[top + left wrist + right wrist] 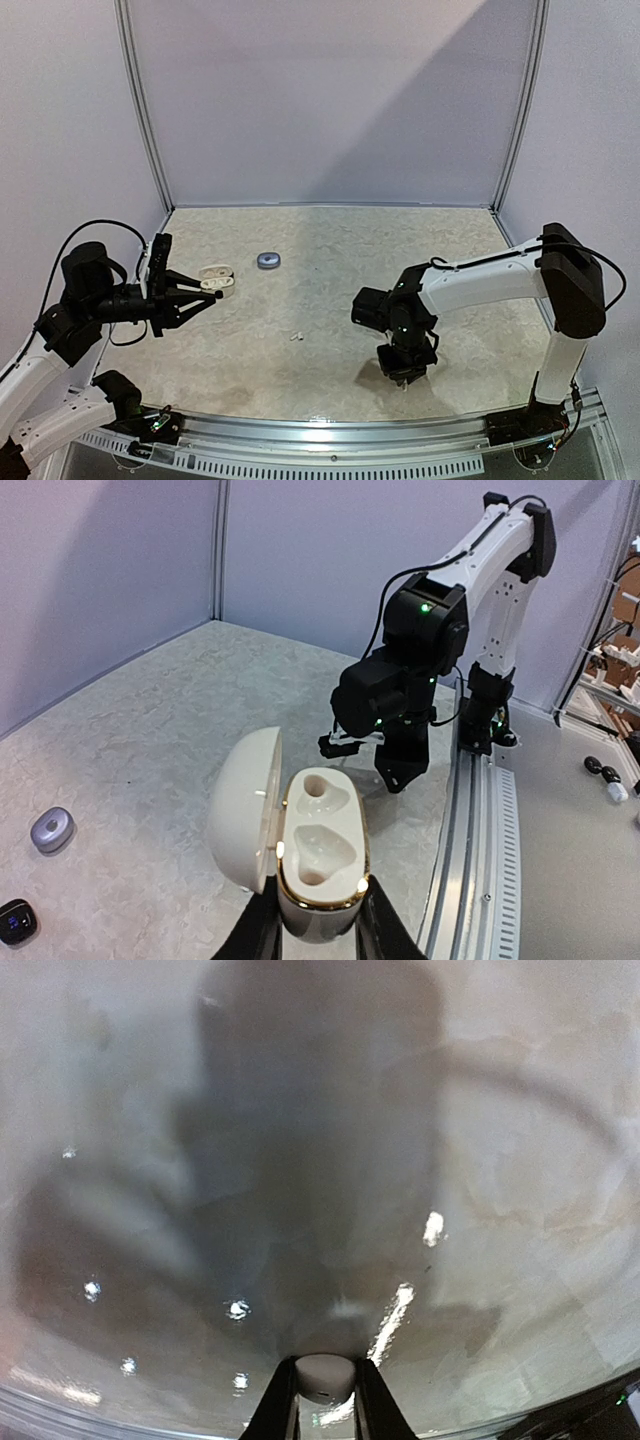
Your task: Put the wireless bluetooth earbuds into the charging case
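Observation:
My left gripper (207, 297) (318, 900) is shut on a white charging case (217, 277) (322, 845) with a gold rim. The case is held off the table at the left with its lid swung open, and both moulded wells are empty. My right gripper (405, 376) (325, 1368) points straight down at the table near the front right. Its fingers press both sides of a small white earbud (325, 1378) resting on the surface. Another tiny white earbud (296, 336) lies loose on the table between the arms.
A small grey-blue pebble case (268, 260) (52, 829) lies behind the middle of the table. A black case (17, 921) shows at the left wrist view's lower left. A metal rail (330, 432) runs along the near edge, and grey walls close the back and sides.

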You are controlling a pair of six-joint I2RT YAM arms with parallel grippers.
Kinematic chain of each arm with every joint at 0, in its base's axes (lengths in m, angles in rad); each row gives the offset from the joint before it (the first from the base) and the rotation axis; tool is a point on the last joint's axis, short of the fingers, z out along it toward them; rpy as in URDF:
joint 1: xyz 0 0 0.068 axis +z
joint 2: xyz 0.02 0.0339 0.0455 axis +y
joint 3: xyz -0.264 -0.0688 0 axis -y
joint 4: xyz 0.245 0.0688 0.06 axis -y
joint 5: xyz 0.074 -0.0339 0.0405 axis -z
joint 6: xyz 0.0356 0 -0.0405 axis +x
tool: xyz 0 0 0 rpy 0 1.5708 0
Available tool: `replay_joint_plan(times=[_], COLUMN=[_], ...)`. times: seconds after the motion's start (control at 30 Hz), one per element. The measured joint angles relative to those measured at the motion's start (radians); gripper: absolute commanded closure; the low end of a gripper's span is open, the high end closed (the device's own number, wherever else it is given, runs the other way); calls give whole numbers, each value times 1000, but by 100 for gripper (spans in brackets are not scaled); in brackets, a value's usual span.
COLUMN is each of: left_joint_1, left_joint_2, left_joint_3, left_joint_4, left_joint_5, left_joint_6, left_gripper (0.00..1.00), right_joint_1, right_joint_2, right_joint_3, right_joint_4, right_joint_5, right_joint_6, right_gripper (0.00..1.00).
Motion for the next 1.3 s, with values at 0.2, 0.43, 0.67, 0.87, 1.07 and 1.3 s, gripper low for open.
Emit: replay_joint_plan(times=[0.2,0.43,0.67,0.87,1.07,1.3], left_joint_1=[0,0,0,0,0,0], left_joint_2=[0,0,-2,-10,-35,-71], left_joint_3=[0,0,0,16,75,130], left_joint_4=[0,0,0,2,30,46], left_joint_5=[-2,-2,-8,-55,-116,-174], left_joint_6=[3,15,24,33,37,53], left_gripper=[100,100,100,100,100,100], right_joint_1=[0,0,5,71,201,255], right_joint_2=[21,50,52,51,1,-16], right_joint_3=[31,126,342,712,830,830], right_joint_4=[-26,-41,-89,-47,259,612], right_joint_5=[13,74,166,350,451,394], right_joint_6=[-28,-95,-187,-373,-673,-935], right_gripper=[93,96,98,99,100,100])
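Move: The open white charging case is in my left hand, its middle a couple of centimetres ahead of those finger pads. From my right hand, low over the table with a white earbud already pinched, the case lies some 32 cm left, 5 cm ahead and 25 cm up. Another white earbud lies about 22 cm left and 12 cm ahead of my right hand. The blue case sits roughly 32 cm left and 35 cm ahead, the black case 43 cm left and 29 cm ahead. Keeping my pinch on the earbud, I lift it off the table with my right hand, slowly and then fast, about 39 cm up and 27 cm left towards the case. I go forward some 11 cm before drawing about 5 back, and swing the fingers from pointing down to pointing left and forward. Late on, my left hand raises the case about 8 cm, tilting and turning it slightly counter-clockwise. ##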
